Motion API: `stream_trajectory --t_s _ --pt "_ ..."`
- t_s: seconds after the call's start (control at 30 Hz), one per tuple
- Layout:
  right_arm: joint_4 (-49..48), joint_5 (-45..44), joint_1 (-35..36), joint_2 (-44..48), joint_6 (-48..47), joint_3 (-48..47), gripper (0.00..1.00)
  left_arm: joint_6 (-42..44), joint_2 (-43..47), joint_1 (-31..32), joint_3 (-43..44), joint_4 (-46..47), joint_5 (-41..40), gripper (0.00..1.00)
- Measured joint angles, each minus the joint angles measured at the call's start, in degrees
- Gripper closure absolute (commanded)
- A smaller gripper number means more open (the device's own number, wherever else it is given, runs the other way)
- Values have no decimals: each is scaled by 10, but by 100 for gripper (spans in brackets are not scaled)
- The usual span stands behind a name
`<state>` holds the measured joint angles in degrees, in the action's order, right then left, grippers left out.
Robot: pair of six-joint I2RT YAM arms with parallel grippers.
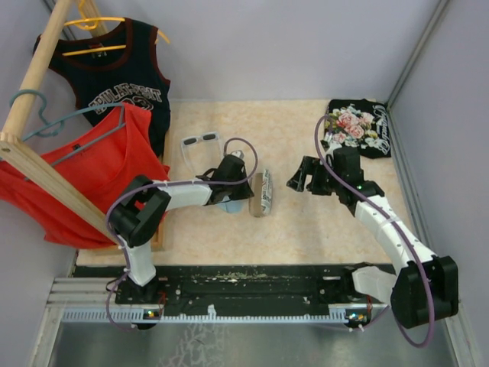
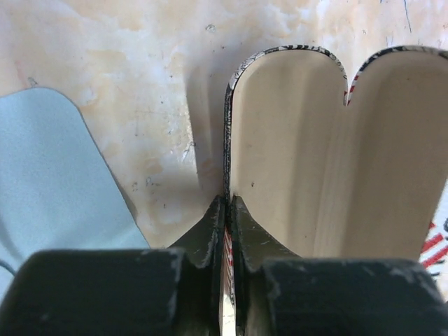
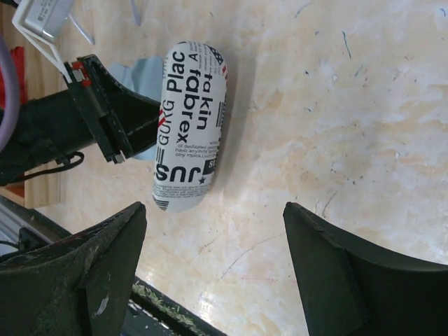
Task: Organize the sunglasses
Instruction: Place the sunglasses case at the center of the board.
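Observation:
The white-framed sunglasses (image 1: pixel 200 141) lie on the table at the back left, beyond my left arm, with nothing touching them. My left gripper (image 1: pixel 244 182) (image 2: pixel 227 204) is shut on the thin edge of one half of the printed case (image 1: pixel 263 193) (image 2: pixel 294 154), which stands open and shows its beige inside. A light-blue cloth (image 1: pixel 228 206) (image 2: pixel 49 182) lies under and left of that gripper. My right gripper (image 1: pixel 306 177) (image 3: pixel 213 207) hangs open over bare table to the right of the case (image 3: pixel 190 119), holding nothing.
A red shirt (image 1: pixel 84 180) and a black jersey (image 1: pixel 114 76) hang on a wooden rack (image 1: pixel 34 76) at the left. A folded black floral shirt (image 1: pixel 355 128) lies at the back right. Walls close in on both sides.

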<state>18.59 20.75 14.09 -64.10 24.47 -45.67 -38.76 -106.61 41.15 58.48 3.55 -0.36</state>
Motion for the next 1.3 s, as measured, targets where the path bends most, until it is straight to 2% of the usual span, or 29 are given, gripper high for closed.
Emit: stream_trajectory --t_s 0.2,0.37,0.63,1.3 --pt "26 -16 0 4 -4 12 21 -20 -9 0 9 5 0 71" --pt "34 -27 0 17 -10 18 21 -25 -9 0 9 11 0 66" --pt "34 -28 0 20 -20 18 21 -19 -5 2 9 12 4 60" --pt "34 -27 0 16 -30 18 21 0 18 2 9 17 47 57"
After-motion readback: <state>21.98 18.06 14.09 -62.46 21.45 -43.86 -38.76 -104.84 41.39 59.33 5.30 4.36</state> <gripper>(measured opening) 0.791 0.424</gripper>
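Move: The sunglasses case is already set on the board, with my left fingertips shut at its near-side rim; its middle lies about 4 cm to the right of that hand, 1 cm ahead and 1 cm below. The grey-blue cloth is some 9 cm to the left, level with the hand, and the white sunglasses about 16 cm left and 15 cm ahead, both 2 cm lower. From my right hand the case is roughly 4 cm ahead, 9 cm left and 14 cm below. I open my left fingers from shut to a bit under half wide and let go of the case's left rim, edging right about 2 cm along with the case and then easing up some 2.5 cm, the tips staying close by the rim. My empty right hand, fingers still wide, settles about 2 cm back, right and down, then waits. ##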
